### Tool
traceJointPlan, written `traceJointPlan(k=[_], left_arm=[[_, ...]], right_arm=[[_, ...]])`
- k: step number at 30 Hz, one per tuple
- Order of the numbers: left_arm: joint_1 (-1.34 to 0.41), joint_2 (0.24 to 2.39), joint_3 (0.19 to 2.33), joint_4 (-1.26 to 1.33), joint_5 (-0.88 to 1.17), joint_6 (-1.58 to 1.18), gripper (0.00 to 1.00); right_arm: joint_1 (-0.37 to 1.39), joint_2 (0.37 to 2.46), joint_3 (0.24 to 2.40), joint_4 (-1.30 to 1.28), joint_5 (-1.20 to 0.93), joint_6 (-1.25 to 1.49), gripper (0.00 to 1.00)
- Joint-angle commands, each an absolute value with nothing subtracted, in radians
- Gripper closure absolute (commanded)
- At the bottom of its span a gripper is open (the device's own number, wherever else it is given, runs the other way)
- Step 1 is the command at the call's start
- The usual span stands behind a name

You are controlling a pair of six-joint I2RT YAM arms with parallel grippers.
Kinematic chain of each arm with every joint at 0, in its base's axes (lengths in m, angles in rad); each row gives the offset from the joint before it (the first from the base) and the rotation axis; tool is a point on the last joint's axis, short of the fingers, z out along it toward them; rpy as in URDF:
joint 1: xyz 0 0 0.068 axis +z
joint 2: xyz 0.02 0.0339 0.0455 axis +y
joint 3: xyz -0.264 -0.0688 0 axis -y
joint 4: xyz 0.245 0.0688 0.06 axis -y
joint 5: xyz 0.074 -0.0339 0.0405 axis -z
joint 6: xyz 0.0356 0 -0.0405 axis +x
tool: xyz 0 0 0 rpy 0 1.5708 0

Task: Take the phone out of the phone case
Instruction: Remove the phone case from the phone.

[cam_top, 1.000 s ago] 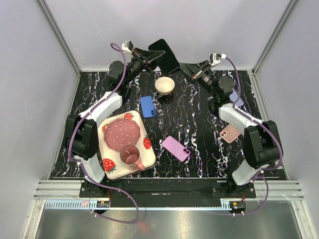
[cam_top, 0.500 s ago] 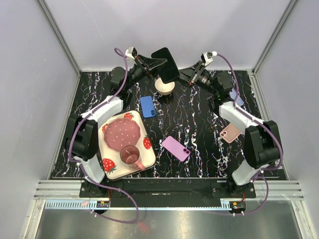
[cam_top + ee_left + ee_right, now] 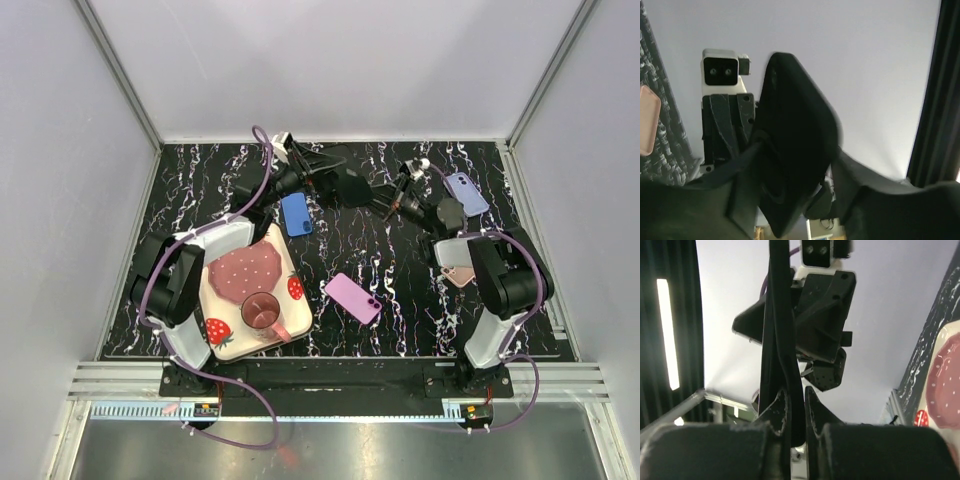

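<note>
A black phone in its black case point(image 3: 352, 187) hangs in the air between both grippers, over the back middle of the table. My left gripper point(image 3: 328, 180) is shut on its left side. In the left wrist view the case point(image 3: 795, 125) fills the space between the fingers of the left gripper point(image 3: 800, 170). My right gripper point(image 3: 388, 203) is shut on its right edge. In the right wrist view the case point(image 3: 778, 315) shows edge-on, pinched in the right gripper point(image 3: 795, 402). I cannot tell phone from case.
A blue phone point(image 3: 295, 213), a purple phone point(image 3: 352, 298), a lavender phone point(image 3: 466, 193) and a pink phone point(image 3: 460, 272) lie on the black marbled table. A strawberry tray point(image 3: 222, 330) at front left bears a maroon plate point(image 3: 245, 270) and mug point(image 3: 261, 312).
Both grippers have come down and toward the near side with the black phone, from in front of the back wall to low over the table. The white bowl is now hidden.
</note>
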State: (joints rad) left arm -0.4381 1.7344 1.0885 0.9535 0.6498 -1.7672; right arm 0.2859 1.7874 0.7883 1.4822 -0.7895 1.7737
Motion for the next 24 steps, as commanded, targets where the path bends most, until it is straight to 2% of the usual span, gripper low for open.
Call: traceJointPlan(k=[1,3,7,11,13,17,24], left_arm=[[-0.546,1.628,1.127,1.169,0.867,-1.784,0.36],[-0.548,1.611,1.124,1.057,0.88,-1.697,0.26],[-0.546,1.595,1.123,0.898,0.894,-1.577,0.16],[-0.546,1.576,1.129,0.688,0.896,-1.417,0.02],[-0.546,1.557,1.146,0.506,0.887,-1.327,0.01],[-0.545,1.551,1.189,0.269,0.848,-1.13,0.01],[-0.543,1.558,1.258,-0.069,0.74,-0.927,0.01]], right_arm=[[0.25,1.789,0.68,1.436,-0.802,1.764,1.0],[0.227,1.72,0.646,1.309,-0.814,1.714,1.0],[0.17,1.577,0.647,0.969,-0.815,1.464,1.0],[0.166,1.393,0.742,0.405,-0.727,1.174,1.0],[0.164,1.318,0.796,0.225,-0.654,1.059,1.0],[0.166,1.228,0.877,0.025,-0.548,0.931,1.0],[0.166,1.154,0.905,-0.118,-0.45,0.838,1.0]])
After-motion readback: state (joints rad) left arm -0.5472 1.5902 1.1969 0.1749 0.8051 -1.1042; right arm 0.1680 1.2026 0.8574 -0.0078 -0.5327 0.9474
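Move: The black phone in its case hangs between the two hands, its middle about 4 cm right of the left hand, 2 cm back and 3 cm below. On the table some 30 cm below that hand, the white bowl stands roughly 20 cm ahead, level sideways, and the blue phone about 8 cm ahead and 9 cm left. From the right hand, which grips its edge, the black phone's middle is about 4 cm left, 1 cm ahead and 3 cm up. The left hand, its fingers already parting around the black phone, opens them to full width and comes clear of it, drawing back about 8 cm and sinking 5 or 6 while drifting a little right and tipping its fingers down. The right hand keeps its shut grip on the lower edge and carries the phone some 8 cm right and 4 or 5 cm down, away from the left hand, dipping its fingers nearly 40 degrees and swinging clockwise. ##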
